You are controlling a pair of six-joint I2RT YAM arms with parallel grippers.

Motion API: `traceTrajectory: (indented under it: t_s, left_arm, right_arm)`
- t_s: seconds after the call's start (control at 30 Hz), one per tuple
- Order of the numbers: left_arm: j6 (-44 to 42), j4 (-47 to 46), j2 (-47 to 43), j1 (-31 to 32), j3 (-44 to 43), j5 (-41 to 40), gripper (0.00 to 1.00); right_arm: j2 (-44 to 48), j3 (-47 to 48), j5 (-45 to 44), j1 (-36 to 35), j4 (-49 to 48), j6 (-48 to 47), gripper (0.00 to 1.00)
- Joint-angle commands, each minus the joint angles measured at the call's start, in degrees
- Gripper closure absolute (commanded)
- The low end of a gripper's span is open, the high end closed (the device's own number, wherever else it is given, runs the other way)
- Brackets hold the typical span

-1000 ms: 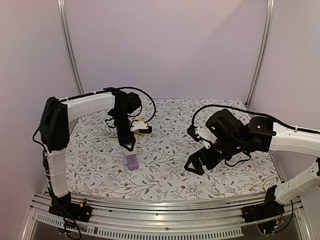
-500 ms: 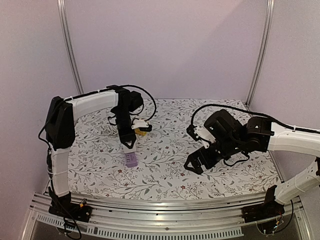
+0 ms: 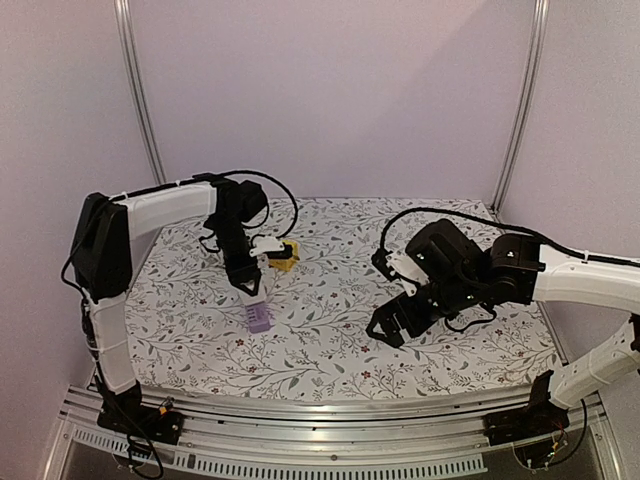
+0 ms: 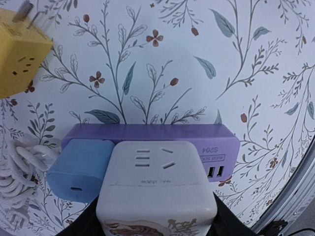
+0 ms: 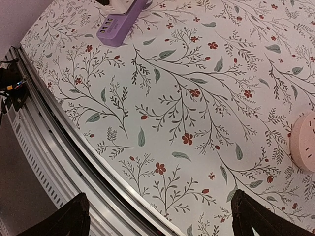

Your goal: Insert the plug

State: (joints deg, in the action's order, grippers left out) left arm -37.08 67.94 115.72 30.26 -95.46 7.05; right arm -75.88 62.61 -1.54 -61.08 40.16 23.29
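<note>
In the left wrist view a white cube plug (image 4: 155, 182) sits between my left gripper's black fingers (image 4: 231, 223), and the left gripper (image 4: 155, 219) is shut on it. The plug rests against the top face of a purple power strip (image 4: 147, 132); its prongs are hidden. A blue adapter (image 4: 78, 169) sits on the strip just to its left. From above, the left gripper (image 3: 251, 288) points down at the strip (image 3: 260, 319). My right gripper (image 3: 385, 325) hangs open over the cloth, well to the right, with nothing between its fingers (image 5: 78, 211).
A yellow cube socket (image 4: 19, 51) lies on the floral cloth behind the strip, also seen from above as the yellow cube (image 3: 286, 254). A white coiled cable (image 4: 15, 164) lies left of the strip. A pink round object (image 5: 305, 142) sits near the right gripper. A metal rail (image 3: 320, 410) runs along the near edge.
The left arm's wrist and forearm have swung a little to the left while the gripper stays down on the strip with the plug. The right arm has barely moved.
</note>
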Motion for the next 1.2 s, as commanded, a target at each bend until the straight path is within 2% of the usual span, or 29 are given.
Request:
traceTrajectory:
  t_s: [0.0, 0.2, 0.5, 0.8, 0.97, 1.17]
  left_arm:
    - [-0.49, 9.06, 0.32, 2.56, 6.95, 7.61, 1.0]
    - [-1.22, 9.49, -3.06, 6.12, 11.92, 1.17, 1.0]
    - [-4.85, 3.91, -15.94, 9.75, 20.32, 7.03, 1.0]
    - [-3.75, -3.27, -19.35, 9.31, 28.75, 5.74, 1.0]
    - [-3.28, -1.74, -15.72, 12.22, 27.18, -1.67, 1.0]
    - [-0.09, 4.67, -3.77, 15.4, 20.1, -9.26, 1.0]
  right_arm:
    - [0.4, -0.44, -1.01, -0.36, -0.84, -0.17, 0.01]
    - [0.66, -1.39, -0.92, -0.43, -1.38, 0.85, 0.01]
    - [3.76, -5.63, -2.62, -0.77, -3.28, 2.82, 0.01]
    - [5.59, -9.01, -3.16, -0.92, -5.16, 4.41, 0.01]
    - [6.13, -10.17, -2.81, -0.96, -5.52, 4.36, 0.01]
    - [5.28, -10.1, -2.09, -0.96, -5.85, 3.53, 0.01]
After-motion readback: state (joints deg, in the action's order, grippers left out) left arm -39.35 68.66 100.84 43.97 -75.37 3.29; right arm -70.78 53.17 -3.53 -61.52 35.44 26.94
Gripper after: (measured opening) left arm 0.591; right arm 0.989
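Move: The white plug is still pinched in my left hand and already sits on the purple power strip, whose middle is right below, about 1 cm ahead and 5 cm down. The blue plug on the strip is some 6 cm ahead. The yellow cube stands about 11 cm ahead and 7 cm right; the front rail runs roughly 23 cm back. From my right hand the strip lies about 15 cm ahead, 28 cm left and 14 cm down. Keeping my grip on the white plug, I draw my left hand straight back about 12 cm towards the front rail, away from the yellow cube, turning it some 15 degrees clockwise and dragging the strip along. It rises by about 1 cm on the way, then stops going back and sinks again. My open right hand eases about 3 cm down and right, touching nothing. ##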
